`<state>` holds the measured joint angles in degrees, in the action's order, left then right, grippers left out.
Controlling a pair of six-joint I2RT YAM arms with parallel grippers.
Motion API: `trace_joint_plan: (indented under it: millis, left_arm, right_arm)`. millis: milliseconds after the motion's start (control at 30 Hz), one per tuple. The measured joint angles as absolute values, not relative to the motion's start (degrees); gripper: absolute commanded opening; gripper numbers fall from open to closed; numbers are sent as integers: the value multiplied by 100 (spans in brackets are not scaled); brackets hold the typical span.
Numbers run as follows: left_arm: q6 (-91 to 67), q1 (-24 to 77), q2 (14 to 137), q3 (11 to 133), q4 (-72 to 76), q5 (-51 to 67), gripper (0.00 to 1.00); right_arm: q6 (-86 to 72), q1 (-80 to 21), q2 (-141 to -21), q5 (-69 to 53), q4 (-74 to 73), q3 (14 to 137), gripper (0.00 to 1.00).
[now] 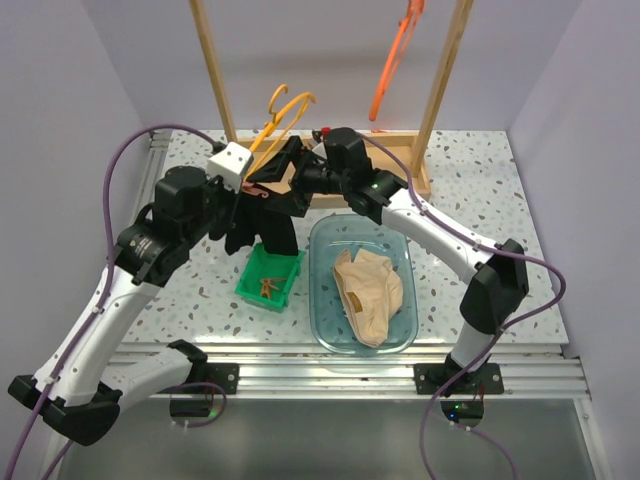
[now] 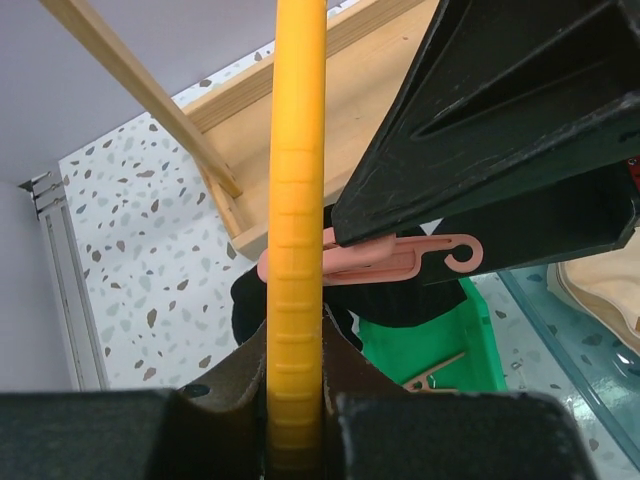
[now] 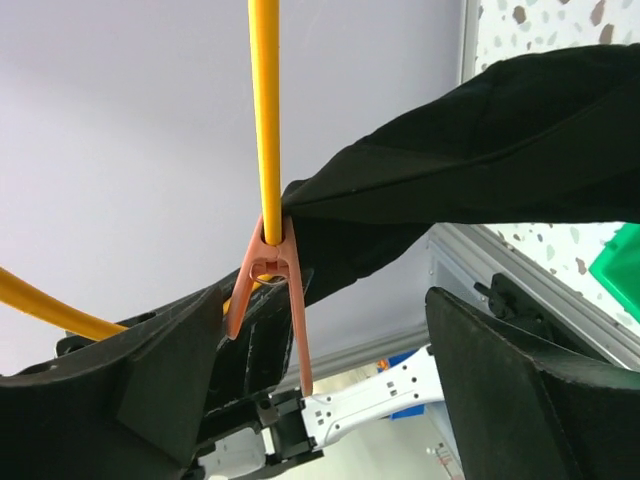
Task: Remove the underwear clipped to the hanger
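My left gripper (image 2: 295, 405) is shut on the lower bar of a yellow hanger (image 2: 297, 200), which it holds up above the table (image 1: 275, 112). A pink clip (image 3: 270, 285) pins the black underwear (image 3: 480, 170) to that bar, and the cloth hangs limp below it (image 1: 262, 228). My right gripper (image 3: 320, 400) is open, one finger on each side of the clip's handles and not touching them. The beige underwear (image 1: 368, 295) lies crumpled in a clear bin (image 1: 322, 240), free of the hanger.
A green bin (image 1: 250, 285) with brown clips sits left of the clear bin. A wooden rack (image 1: 432, 95) stands at the back with an orange hanger (image 1: 398, 50) on it. The two grippers crowd together (image 1: 283, 165) over the table's left part, toward the back.
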<state>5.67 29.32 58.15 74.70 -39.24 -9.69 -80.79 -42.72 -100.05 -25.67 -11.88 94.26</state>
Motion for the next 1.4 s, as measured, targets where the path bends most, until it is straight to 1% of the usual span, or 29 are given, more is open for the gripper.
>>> trace_joint_plan:
  millis: [200, 233, 300, 333, 433, 500, 533, 633, 667, 700, 800, 867, 933, 1000, 1033, 1100, 1133, 1200, 1233, 1400]
  left_arm:
    - [569, 2945, 5815, 7419, -3837, -972, 0]
    - [569, 2945, 5815, 7404, -3844, -969, 0]
    - [569, 2945, 5815, 7369, -3835, -972, 0]
    - [569, 2945, 5815, 7352, -3830, -972, 0]
    - [572, 2945, 5813, 7323, -3824, -1002, 0]
    - [572, 2945, 5804, 7323, -3830, -1015, 0]
    - [572, 2945, 5798, 7323, -3844, -1017, 0]
    - [572, 2945, 5784, 7321, -3841, -1013, 0]
    - [572, 2947, 5780, 7321, -3839, -1009, 0]
    - [572, 2947, 5780, 7321, -3835, -1007, 0]
    - [572, 2967, 5778, 7323, -3824, -965, 0]
    - [572, 2969, 5778, 7321, -3833, -917, 0]
    - [572, 2971, 5778, 7321, -3830, -888, 0]
    - [572, 2971, 5778, 7321, -3835, -849, 0]
    - [572, 2971, 5778, 7321, -3837, -829, 0]
    - [572, 2971, 5778, 7323, -3841, -814, 0]
    - [572, 2969, 5778, 7321, -3868, -816, 0]
    - [589, 2967, 5784, 7314, -3887, -895, 0]
    - [585, 2963, 5784, 7314, -3876, -928, 0]
    - [585, 2967, 5782, 7286, -3865, -1070, 0]
  right_arm:
    - [-8333, -4270, -10057, -2816, -661, 9404, 67]
    - [-8359, -4270, -10057, -2842, -574, 9402, 61]
    - [-8416, -4270, -10057, -2906, -462, 9397, 54]
    - [-8438, -4270, -10057, -2954, -421, 9397, 46]
    - [-8462, -4270, -10068, -3015, -388, 9384, 41]
    - [-8453, -4268, -10097, -3087, -386, 9384, 40]
    - [-8442, -4268, -10099, -3107, -386, 9384, 40]
    - [-8423, -4268, -10099, -3148, -386, 9384, 47]
    - [-8405, -4268, -10099, -3162, -390, 9384, 52]
    - [-8399, -4268, -10099, -3186, -403, 9384, 60]
    - [-8346, -4268, -10099, -3271, -449, 9384, 70]
    - [-8322, -4270, -10108, -3282, -510, 9397, 71]
    - [-8309, -4270, -10154, -3301, -550, 9454, 70]
    - [-8300, -4270, -10206, -3306, -558, 9509, 63]
    - [-8298, -4270, -10232, -3312, -569, 9526, 53]
    - [-8278, -4270, -10274, -3323, -582, 9561, 42]
    - [-8285, -4272, -10283, -3367, -569, 9568, 27]
    - [-8274, -4272, -10280, -3435, -587, 9572, 7]
    - [-8283, -4272, -10280, -3441, -602, 9574, 0]
    - [-8237, -4272, -10263, -3448, -633, 9485, 0]
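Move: The pink clip pinning the black underwear to the yellow hanger sits at my right fingertips: about 3 cm to the left, 1 cm higher, level fore and aft. Below the clip the underwear hangs, its middle roughly 12 cm under my right hand and 3 cm back; the green box is some 8 cm back, straight below by about 31 cm. From my left hand, which holds the hanger, the clip is about 3 cm forward and 3 cm right. My left hand keeps the hanger pinched and nearly still while I work my wide-open right fingers onto the clip's legs. I lift about 2 cm, easing slightly left, half close and reopen partway, then settle lower and a little back, turning some 10 degrees, mostly counter-clockwise, and shut my fingertips on the legs, squeezing them together. ##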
